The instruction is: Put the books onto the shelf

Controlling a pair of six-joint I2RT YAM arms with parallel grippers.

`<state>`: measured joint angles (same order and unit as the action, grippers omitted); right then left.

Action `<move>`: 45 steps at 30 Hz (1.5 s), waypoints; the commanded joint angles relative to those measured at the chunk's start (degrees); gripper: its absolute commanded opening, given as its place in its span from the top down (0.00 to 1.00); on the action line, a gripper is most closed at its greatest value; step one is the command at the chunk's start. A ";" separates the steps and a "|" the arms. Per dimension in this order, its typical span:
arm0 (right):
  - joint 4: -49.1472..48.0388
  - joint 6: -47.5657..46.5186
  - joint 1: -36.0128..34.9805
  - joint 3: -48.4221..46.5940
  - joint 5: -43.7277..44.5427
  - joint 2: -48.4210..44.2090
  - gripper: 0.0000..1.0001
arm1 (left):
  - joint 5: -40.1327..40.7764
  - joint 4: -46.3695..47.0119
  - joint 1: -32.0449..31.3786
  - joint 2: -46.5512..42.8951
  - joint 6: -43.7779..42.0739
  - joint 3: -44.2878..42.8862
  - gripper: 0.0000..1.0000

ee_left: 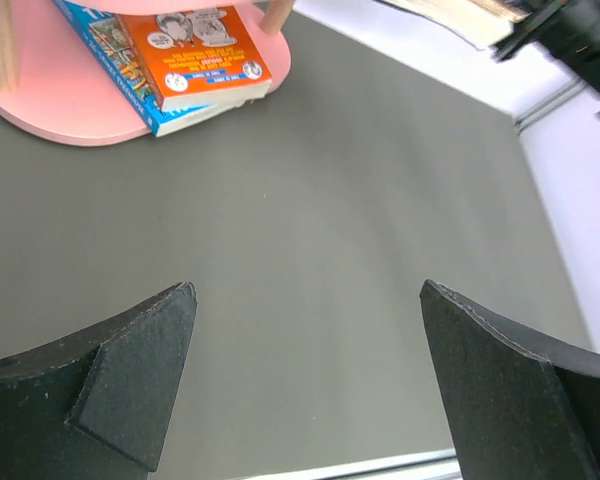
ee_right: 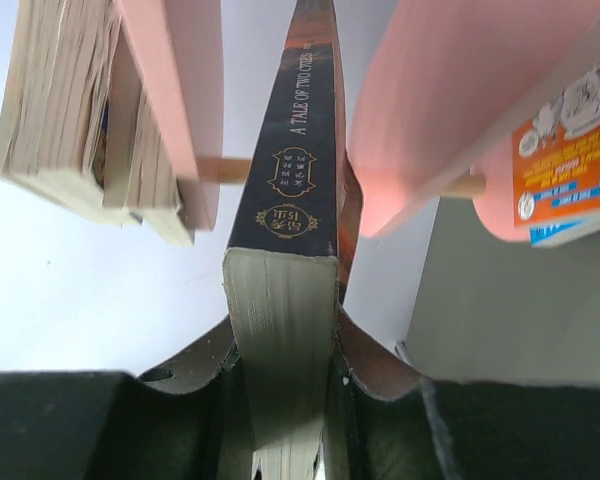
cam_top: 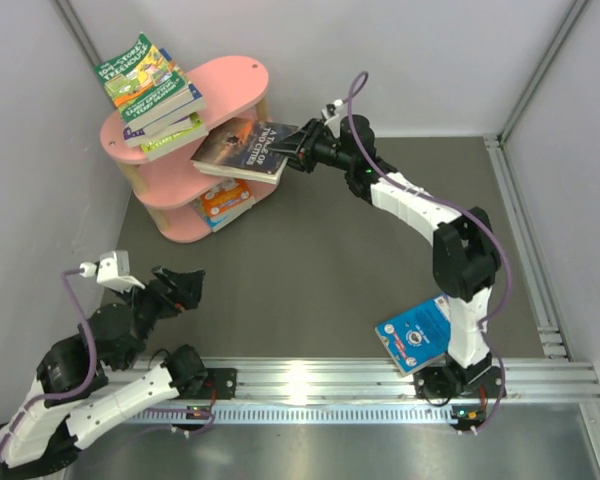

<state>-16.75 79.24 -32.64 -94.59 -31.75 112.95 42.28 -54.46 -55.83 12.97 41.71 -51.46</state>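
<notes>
The pink shelf (cam_top: 235, 75) stands at the far left corner. A stack of books (cam_top: 148, 85) with green covers lies on its top board. An orange and a blue book (cam_top: 225, 200) lie on the bottom board, with the orange cover (ee_left: 205, 50) uppermost. My right gripper (cam_top: 298, 150) is shut on the dark brownish book (cam_top: 245, 148), held flat with its far end between the top and middle boards. In the right wrist view that dark book (ee_right: 298, 170) runs out from my jaws (ee_right: 285, 330) between two pink boards (ee_right: 420, 100). My left gripper (cam_top: 180, 290) hangs open and holds nothing (ee_left: 308, 290).
A blue book (cam_top: 415, 335) lies by the right arm's base near the front rail (cam_top: 320, 378). White walls close in the grey mat on the left, back and right. A metal track (cam_top: 525, 250) runs along the right edge.
</notes>
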 commanded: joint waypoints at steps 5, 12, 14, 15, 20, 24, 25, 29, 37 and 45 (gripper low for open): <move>-6.20 -3.27 -1.10 -12.98 13.79 5.79 1.00 | 4.74 -1.53 -2.35 -2.25 2.67 0.48 0.01; -1.98 -4.97 -2.07 -25.63 23.22 16.42 1.00 | 4.39 -1.44 -2.26 1.27 1.97 0.31 0.01; 0.31 -4.89 -2.16 -29.94 24.18 19.40 1.00 | 4.39 -1.53 -2.26 1.09 2.05 0.31 0.01; 0.49 -4.97 -2.34 -30.74 25.06 20.03 1.00 | 4.47 -1.53 -2.26 1.00 2.14 0.31 0.01; 1.55 -4.97 -2.86 -33.56 25.95 23.19 0.98 | 5.00 -1.62 -2.18 -0.14 2.58 0.49 0.01; 4.96 -7.08 -3.39 -33.47 26.39 23.64 0.35 | 5.18 -1.88 -2.26 0.12 2.76 0.31 0.01; 5.93 -8.13 -3.39 -32.95 26.30 23.46 0.23 | 5.18 -1.88 -2.26 0.12 2.67 0.31 0.01; 8.49 -11.56 -3.30 -27.95 27.61 19.70 0.00 | 5.36 -2.06 -2.26 0.04 2.85 0.31 0.01; 20.61 -20.61 -3.39 -27.05 31.31 16.25 0.00 | 5.53 -2.14 -2.17 0.04 2.93 0.31 0.01; 27.91 -23.34 -3.66 -28.11 31.31 17.75 0.00 | 5.62 -2.32 -2.17 -0.23 3.20 0.31 0.01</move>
<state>8.45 58.78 -36.14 -121.16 -1.45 132.35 46.74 -56.75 -57.87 13.23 44.88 -51.20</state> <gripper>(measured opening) 0.996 0.991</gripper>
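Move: The right hand already grips the black book by its outer edge; its place on the pink shelf's middle board is about 15 cm ahead, 12 cm left and 10 cm below. The orange book on the bottom board lies some 9 cm ahead, 17 cm left and 24 cm below; the book stack on top about 8 cm ahead, 28 cm left and 7 cm above. From the left hand that place is roughly 41 cm ahead, 9 cm right and 5 cm below. Right hand lowers its book about 11 cm forward onto the middle board, opens, then withdraws down and right. ##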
